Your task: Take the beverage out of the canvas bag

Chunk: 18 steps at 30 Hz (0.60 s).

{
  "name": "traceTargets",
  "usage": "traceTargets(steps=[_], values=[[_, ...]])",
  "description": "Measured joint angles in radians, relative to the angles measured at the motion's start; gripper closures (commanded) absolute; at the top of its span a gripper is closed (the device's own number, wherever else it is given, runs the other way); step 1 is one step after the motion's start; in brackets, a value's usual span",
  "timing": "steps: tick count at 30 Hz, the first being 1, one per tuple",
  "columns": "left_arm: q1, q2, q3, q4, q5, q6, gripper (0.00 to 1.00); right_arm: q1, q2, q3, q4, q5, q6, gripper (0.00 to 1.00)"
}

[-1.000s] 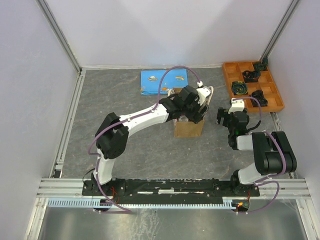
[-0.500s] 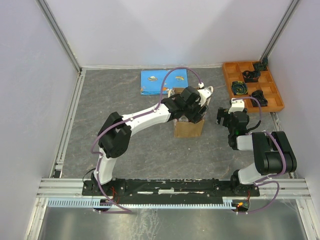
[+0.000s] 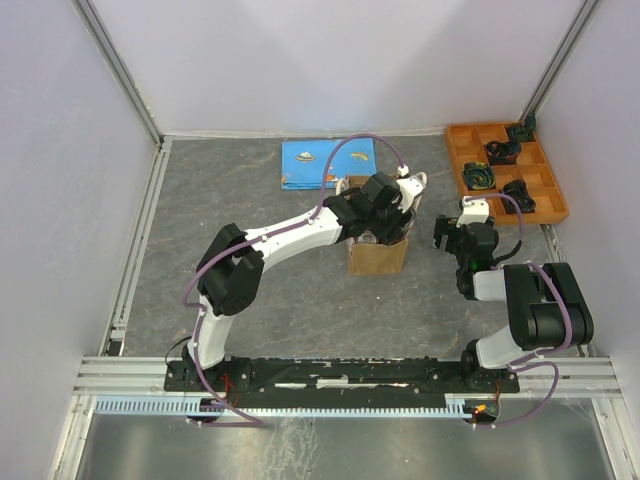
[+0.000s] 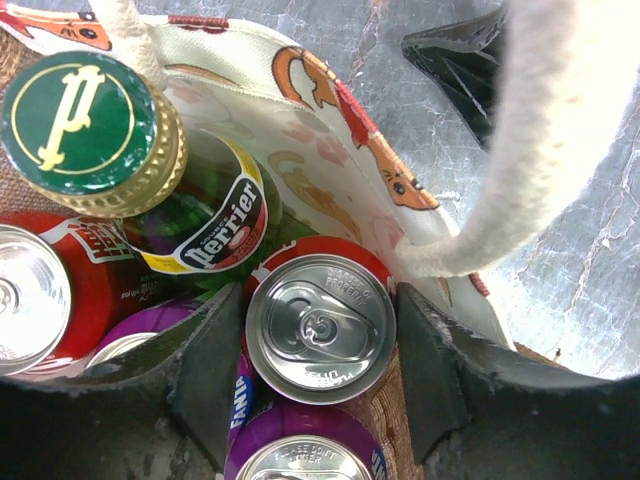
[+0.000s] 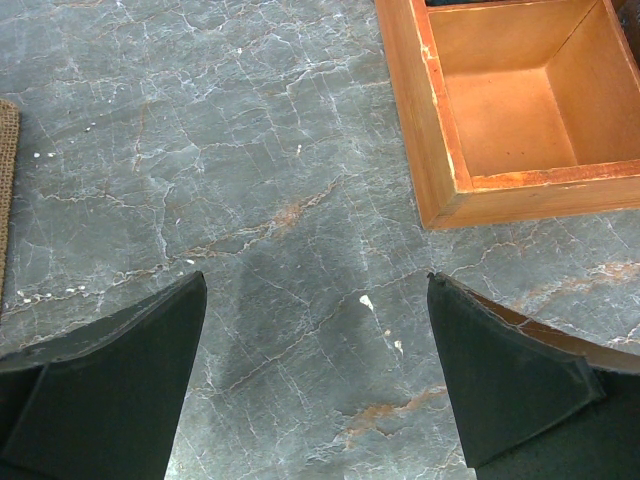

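The canvas bag [image 3: 378,257] stands mid-table, tan with a printed lining [image 4: 330,150] and cream rope handles [image 4: 540,150]. Inside it are several drinks: a green Perrier bottle [image 4: 190,215], a red can [image 4: 320,328], another red can [image 4: 30,290] and purple Fanta cans [image 4: 300,455]. My left gripper [image 4: 318,330] reaches down into the bag's mouth [image 3: 385,225], its two pads pressed against opposite sides of the middle red can. My right gripper [image 5: 315,278] hangs open over bare table right of the bag [image 3: 455,235], holding nothing.
An orange compartment tray [image 3: 553,205] with small dark items sits at the back right; its corner [image 5: 440,150] lies just ahead of the right gripper. A blue picture mat [image 3: 328,162] lies behind the bag. Walls enclose the table on three sides.
The left wrist has sunk slightly into the bag and its jaws have narrowed onto the red can. The right arm has stayed still.
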Motion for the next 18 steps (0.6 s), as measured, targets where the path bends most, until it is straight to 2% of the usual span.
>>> traceTargets(steps=[4,8,14,18], values=[[0.0,0.002,0.002,0.0,0.006,0.0,0.44,0.0,0.0,0.0,0.0,0.0,0.0,0.01],[0.0,0.004,0.003,0.0,0.012,0.0,0.29,0.0,0.0,0.0,0.0,0.0,0.0,0.01],[0.003,0.017,0.0,0.004,0.024,0.0,0.16,0.0,0.0,0.0,0.0,0.0,0.0,0.01],[0.005,0.024,-0.024,-0.009,0.026,-0.013,0.15,0.0,0.0,0.0,0.0,0.0,0.0,0.01]])
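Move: The left fingers are already round the lid of the front-right red can, whose middle lies straight below that hand, about 6 cm down. The green bottle stands some 6 cm ahead of that can. One purple can is about 6 cm to the can's left and 2 cm nearer the base, and another is some 6 cm left and 2 cm farther out. From the idle right hand the red can lies roughly 23 cm left and 3 cm back, at much the same height. The left hand holds nearly still at first with its fingers pinching the red can's rim, then spreads them from roughly three-fifths to over four-fifths open, easing the pads off the rim. As they widen, it sinks about 2.5 cm into the bag, taking the fingers lower along both sides of the can, with the wrist angle almost unchanged and the fingers still open around the can. ##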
